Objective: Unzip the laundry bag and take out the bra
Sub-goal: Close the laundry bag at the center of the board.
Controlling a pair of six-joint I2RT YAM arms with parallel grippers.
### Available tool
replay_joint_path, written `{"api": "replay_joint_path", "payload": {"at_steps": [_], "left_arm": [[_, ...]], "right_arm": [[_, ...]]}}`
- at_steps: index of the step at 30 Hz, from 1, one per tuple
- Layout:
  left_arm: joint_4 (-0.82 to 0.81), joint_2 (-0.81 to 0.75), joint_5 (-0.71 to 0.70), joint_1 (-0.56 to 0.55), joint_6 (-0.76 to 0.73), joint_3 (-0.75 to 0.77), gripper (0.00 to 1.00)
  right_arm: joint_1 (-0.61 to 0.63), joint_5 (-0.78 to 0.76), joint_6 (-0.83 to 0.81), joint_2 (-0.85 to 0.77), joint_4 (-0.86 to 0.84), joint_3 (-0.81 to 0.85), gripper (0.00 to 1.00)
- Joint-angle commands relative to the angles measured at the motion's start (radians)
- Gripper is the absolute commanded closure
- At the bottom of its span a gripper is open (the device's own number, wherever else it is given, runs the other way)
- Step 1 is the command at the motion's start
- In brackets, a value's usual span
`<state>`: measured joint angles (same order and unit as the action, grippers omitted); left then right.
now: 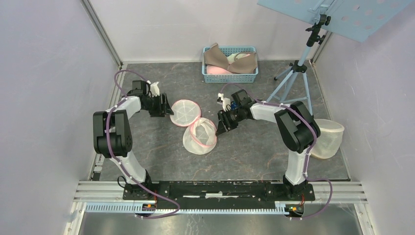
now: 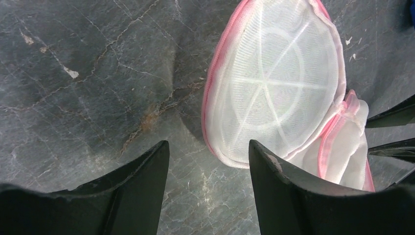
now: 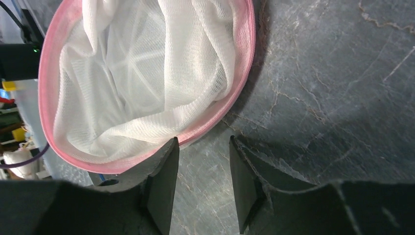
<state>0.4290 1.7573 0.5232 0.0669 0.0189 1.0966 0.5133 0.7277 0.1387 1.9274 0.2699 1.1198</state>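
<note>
The laundry bag lies unzipped on the dark table as two round white mesh halves with pink trim. One half [image 1: 185, 112] lies flat, and the other [image 1: 200, 137] gapes upward. My left gripper [image 1: 164, 105] is open just left of the flat half [image 2: 274, 88], with its pink edge partly between its fingers [image 2: 209, 147]. My right gripper [image 1: 221, 126] is open at the right rim of the gaping half [image 3: 137, 73]. One finger [image 3: 164, 166] is against the pink edge, and nothing is between the jaws [image 3: 204, 142]. This half shows only mesh inside. A tan bra [image 1: 220, 56] lies in the blue basket.
The blue basket [image 1: 230, 77] stands at the back centre and also holds pink fabric. A light-blue tripod [image 1: 293, 83] stands at the back right. A white mesh hamper [image 1: 328, 139] sits by the right arm. Pale lilac walls enclose the table on three sides.
</note>
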Motion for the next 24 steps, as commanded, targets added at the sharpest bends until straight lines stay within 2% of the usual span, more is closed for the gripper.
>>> {"api": "replay_joint_path", "payload": {"at_steps": [1, 7, 13, 15, 16, 17, 18, 19, 24], "left_arm": [[-0.043, 0.035, -0.022, -0.014, 0.042, 0.008, 0.33], [-0.066, 0.067, -0.027, -0.045, 0.047, 0.017, 0.34], [-0.095, 0.096, -0.007, -0.053, 0.082, 0.019, 0.34], [-0.098, 0.098, -0.008, -0.054, 0.087, 0.021, 0.42], [-0.098, 0.096, -0.007, -0.053, 0.088, 0.024, 0.51], [-0.098, 0.091, -0.005, -0.052, 0.091, 0.029, 0.63], [-0.097, 0.081, 0.006, -0.052, 0.093, 0.032, 0.69], [-0.096, 0.063, 0.015, -0.052, 0.092, 0.035, 0.75], [-0.074, -0.092, -0.012, -0.052, 0.061, 0.057, 0.97]], "right_arm": [[0.005, 0.021, 0.074, 0.034, -0.053, 0.010, 0.53], [0.005, 0.026, 0.095, 0.056, -0.062, 0.015, 0.64], [0.003, 0.077, 0.165, 0.079, -0.118, 0.017, 0.66], [0.004, 0.073, 0.162, 0.083, -0.119, 0.027, 0.77], [0.002, 0.068, 0.154, 0.083, -0.108, 0.033, 0.81], [-0.001, 0.063, 0.147, 0.082, -0.100, 0.045, 0.88], [-0.003, 0.061, 0.139, 0.079, -0.090, 0.056, 0.97], [-0.007, 0.056, 0.127, 0.070, -0.076, 0.071, 1.00], [-0.032, 0.029, 0.079, -0.027, -0.067, 0.092, 1.00]]}}
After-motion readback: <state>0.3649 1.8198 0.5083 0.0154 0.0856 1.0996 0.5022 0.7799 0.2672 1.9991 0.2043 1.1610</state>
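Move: The lid's left rim lies about 2 cm to my left hand's right, 1 cm ahead and 2 cm below; the lid's middle is some 6 cm right, level. The bag mouth's middle sits about 12 cm right and 7 cm back of my left hand. For my right hand, the mouth's right rim is roughly 1 cm left and 1 cm below; the lid's middle lies 12 cm left and 8 cm ahead, the toy car 7 cm right and 11 cm ahead. I bring my two hands in on the laundry bag from opposite sides. My left hand sinks and slides right, about 2 cm each, onto the lid's left rim, then shuts its open fingers on the zip edge. My right hand eases some 1 cm left and down, tipping a few degrees as its half-open fingers close to pinch the mouth's right rim. At the end both lift slightly, the right also nudging forward 1 cm. ##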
